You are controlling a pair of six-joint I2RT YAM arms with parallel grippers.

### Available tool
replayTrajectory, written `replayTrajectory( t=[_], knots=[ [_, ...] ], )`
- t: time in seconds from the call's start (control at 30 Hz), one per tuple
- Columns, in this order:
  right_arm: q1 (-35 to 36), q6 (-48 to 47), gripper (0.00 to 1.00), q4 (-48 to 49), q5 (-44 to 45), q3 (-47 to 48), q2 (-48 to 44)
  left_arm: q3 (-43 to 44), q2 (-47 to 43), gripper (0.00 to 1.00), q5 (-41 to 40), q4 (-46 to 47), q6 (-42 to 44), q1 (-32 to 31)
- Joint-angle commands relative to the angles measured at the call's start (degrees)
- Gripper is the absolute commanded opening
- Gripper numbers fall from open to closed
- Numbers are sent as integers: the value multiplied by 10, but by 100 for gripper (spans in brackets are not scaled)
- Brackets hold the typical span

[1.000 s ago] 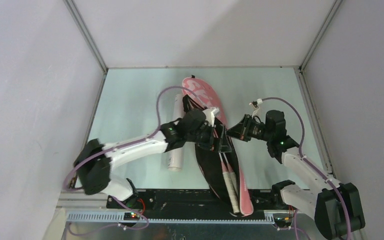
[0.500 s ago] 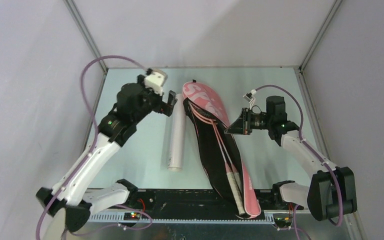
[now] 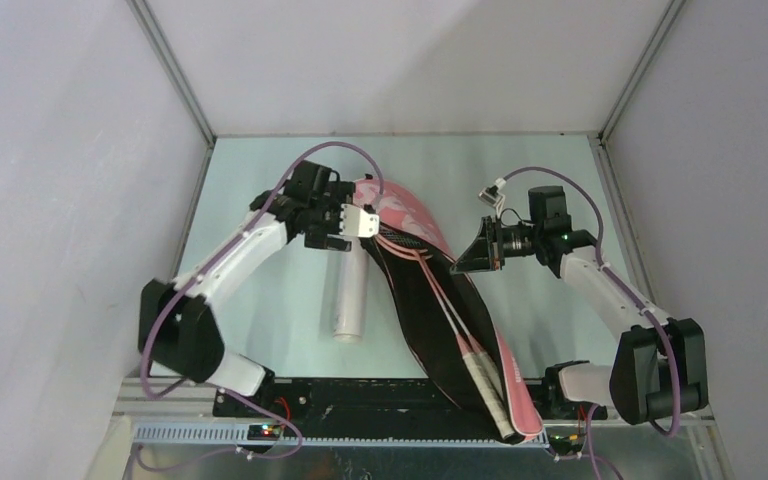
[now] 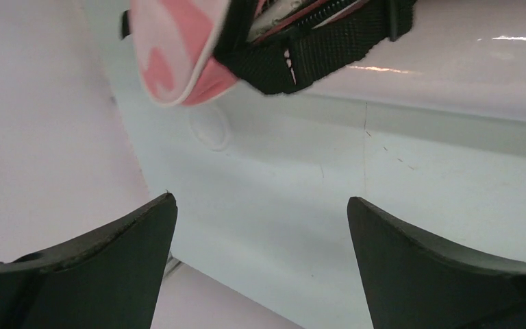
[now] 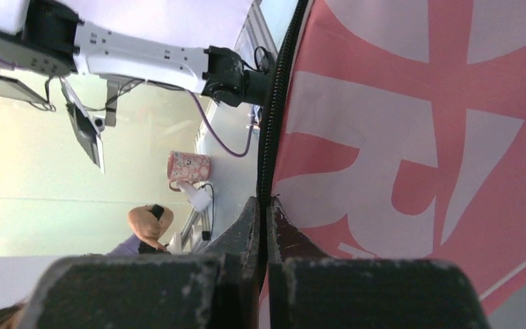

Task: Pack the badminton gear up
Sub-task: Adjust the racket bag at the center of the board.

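The pink racket bag (image 3: 412,212) lies slantwise across the middle of the table, its black inside (image 3: 428,320) gaping open. Two pink rackets lie in it, white handles (image 3: 484,382) sticking out toward the near edge. My right gripper (image 3: 457,265) is shut on the bag's zipper edge (image 5: 271,130) and holds the pink flap (image 5: 418,137) up; its fingers (image 5: 282,226) are pressed together on it. My left gripper (image 3: 345,226) hangs open by the bag's far end (image 4: 171,55), jaws wide with only table between them (image 4: 260,219). The long white tube (image 3: 348,298) lies left of the bag.
Grey enclosure walls (image 3: 80,200) close in the table on three sides. A black rail (image 3: 360,395) with both arm bases runs along the near edge. The bag's black strap (image 4: 322,48) hangs at its far end, just beyond my left fingers.
My left arm left the bag's middle, swung out to the far end of the white tube, and now has come back to the bag's far end, still open. The bag's near end slid right; my right grip held.
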Motion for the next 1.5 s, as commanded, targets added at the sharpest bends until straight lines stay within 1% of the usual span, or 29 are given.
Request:
replayTrajectory(
  t=[0.0,0.03,0.13,0.17,0.2,0.23,0.27,0.3,0.33,0.4,0.47,0.53,0.57,0.73,0.87,0.93,1.0,1.03,1.07,1.17,1.2,1.23,1.27,1.3,1.33,1.37,1.4,1.43,1.47],
  knots=[
    [19,-93,0,-123,-71,77,5,45,76,100,11,30,101,18],
    [22,-99,0,-127,-73,82,8,55,102,100,6,31,101,19],
    [34,-100,0,-145,-86,96,19,37,111,99,16,96,106,24],
    [37,-114,0,-155,-92,105,22,35,113,99,24,100,107,24],
    [42,-127,0,-193,-93,112,28,38,115,98,29,101,107,25],
    [47,-166,0,-220,-93,131,32,40,118,98,39,104,106,26],
    [51,-189,0,-275,-94,140,37,44,120,97,43,114,99,27],
    [58,-229,0,-299,-95,159,40,46,126,97,52,119,96,27],
    [62,-248,0,-339,-94,169,46,46,128,97,58,129,96,27],
    [70,-268,0,-368,-77,188,51,47,133,96,81,135,101,27],
    [70,-256,0,-370,-62,199,51,53,137,93,110,114,112,27],
    [62,-223,0,-345,-57,201,48,60,138,91,148,79,124,27],
    [56,-213,0,-324,-59,201,48,60,139,90,153,64,130,27],
    [39,-143,0,-261,-79,201,49,45,148,90,190,46,138,29],
    [35,-134,0,-248,-96,201,47,42,163,90,199,57,146,31],
    [33,-132,0,-252,-93,201,50,60,168,85,214,49,150,33],
    [29,-132,0,-252,-94,201,53,78,170,77,223,33,154,35],
    [27,-126,0,-245,-93,201,55,84,171,72,228,30,158,37],
    [23,-125,0,-241,-98,201,55,87,171,68,230,26,163,37],
    [18,-106,0,-214,-108,201,59,91,171,54,257,22,169,37],
    [18,-102,0,-205,-114,201,60,95,171,51,264,16,171,37],
    [17,-94,0,-202,-113,202,60,97,171,44,274,12,172,37],
    [16,-90,0,-196,-110,201,58,103,171,40,278,3,172,37],
    [13,-86,0,-195,-108,202,56,104,171,27,281,0,171,37],
    [10,-85,0,-196,-101,201,51,107,170,21,282,-2,166,37],
    [3,-84,0,-197,-86,201,50,109,169,6,276,-3,163,37],
    [-1,-84,0,-204,-71,201,47,111,167,2,270,-5,154,37],
    [-11,-80,0,-208,-28,202,47,113,164,1,253,-7,150,37],
    [-17,-76,7,-214,-1,202,46,116,162,0,242,-8,133,38]
  ],
)
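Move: The racket bag's free zip edge, at the strap buckle, lies about 7 cm right of the open left hand, some 3 cm ahead and 6 cm below. The tube's middle is roughly 12 cm back and 1 cm right, some 13 cm below; the racket heads show about 13 cm right and 6 cm back, 7 cm below. From the right hand, still pinching the opposite zip edge, that free edge lies about 17 cm left, 8 cm ahead and 8 cm lower. Left dips forward, moves 6 cm right and pinches the bag's buckle-end edge; right lifts its held edge 5 cm. ##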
